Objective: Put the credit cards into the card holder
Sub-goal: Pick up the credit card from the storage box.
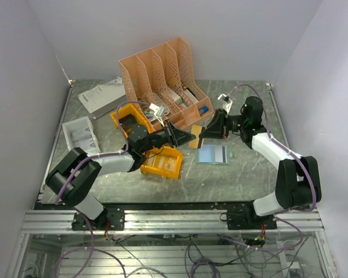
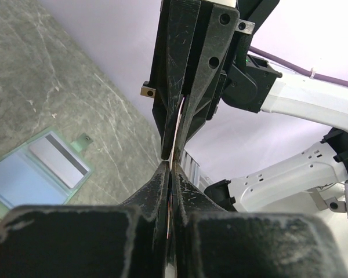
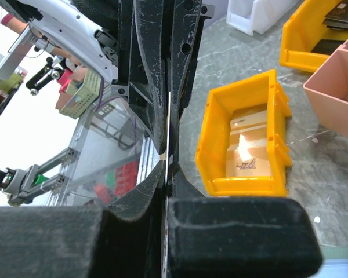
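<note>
A tan-brown credit card (image 1: 195, 140) hangs edge-on above the table, between the two arms. My left gripper (image 1: 188, 138) is shut on one end of it and my right gripper (image 1: 205, 134) is shut on the other. In the left wrist view the card's thin edge (image 2: 175, 139) runs from my left gripper (image 2: 170, 169) up into the right arm's fingers (image 2: 188, 63). The right wrist view shows the same edge (image 3: 169, 127) above my right gripper (image 3: 168, 167). The card holder (image 1: 213, 154) lies open just below, light blue inside (image 2: 23, 185), with a pale striped card (image 2: 59, 157) in it.
A pink file organizer (image 1: 162, 75) stands at the back. A yellow bin (image 1: 162, 163) holding cards (image 3: 243, 147) sits under the left arm, with another yellow bin (image 1: 129, 119) behind it. On the left are a white tray (image 1: 80, 134) and a grey booklet (image 1: 101, 95).
</note>
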Robot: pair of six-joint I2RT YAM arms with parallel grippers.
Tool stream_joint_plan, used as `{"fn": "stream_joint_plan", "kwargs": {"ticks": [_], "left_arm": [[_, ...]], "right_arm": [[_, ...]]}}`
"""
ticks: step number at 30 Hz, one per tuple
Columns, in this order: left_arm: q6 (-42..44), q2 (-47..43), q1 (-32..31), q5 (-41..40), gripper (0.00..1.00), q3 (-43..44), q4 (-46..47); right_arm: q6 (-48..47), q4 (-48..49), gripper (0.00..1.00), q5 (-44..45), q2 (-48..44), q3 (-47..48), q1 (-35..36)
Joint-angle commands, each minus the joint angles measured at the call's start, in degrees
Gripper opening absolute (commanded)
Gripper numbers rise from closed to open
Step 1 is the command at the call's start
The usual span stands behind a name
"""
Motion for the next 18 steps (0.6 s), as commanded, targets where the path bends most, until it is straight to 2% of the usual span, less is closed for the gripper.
{"fn": "stream_joint_plan", "kwargs": {"ticks": [1,5,6,8,11,15,18], "left_arm": [[2.1,-0.94,-0.3,-0.32,0.12,1.88,1.51],[2.1,-1.02,-0.35,0.0,0.2,1.78,0.8],[1.95,-0.93,-0.32,0.14,0.24,1.84,0.57],[1.73,-1.06,-0.29,0.94,0.39,1.82,0.06],[2.11,-2.28,-0.14,1.12,0.5,0.68,-0.79],[3.57,-4.97,0.09,1.5,0.56,-2.17,-2.53],[2.53,-4.94,-0.17,2.97,0.56,-4.31,-0.46]], "right_arm": [[-4.17,-3.42,0.0,-1.32,0.9,1.03,0.68],[-11.2,-12.32,0.0,-1.74,1.24,3.24,0.64],[-12.47,-13.84,0.0,-1.94,1.39,3.73,0.69],[-14.78,-16.44,0.0,-2.27,1.73,4.72,0.7],[-17.91,-19.78,0.0,-2.43,1.95,5.65,0.64],[-18.31,-20.56,0.0,-1.96,1.62,5.93,0.46],[-13.56,-15.16,0.0,-1.18,0.79,4.49,0.43]]}}
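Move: The credit card is held upright between both hands, its middle about 2 cm to the right of the left hand and 2 cm to the left of the right hand, level with both. The open card holder lies some 8 cm to the right of the right hand, 1 cm ahead and roughly 20 cm below. The storage box stands about 13 cm to the left of the left hand, 4 cm back and 18 cm below. The left fingers open about halfway, releasing the card, then back off 1 cm; the right keeps pinching, sinking 1 cm. ##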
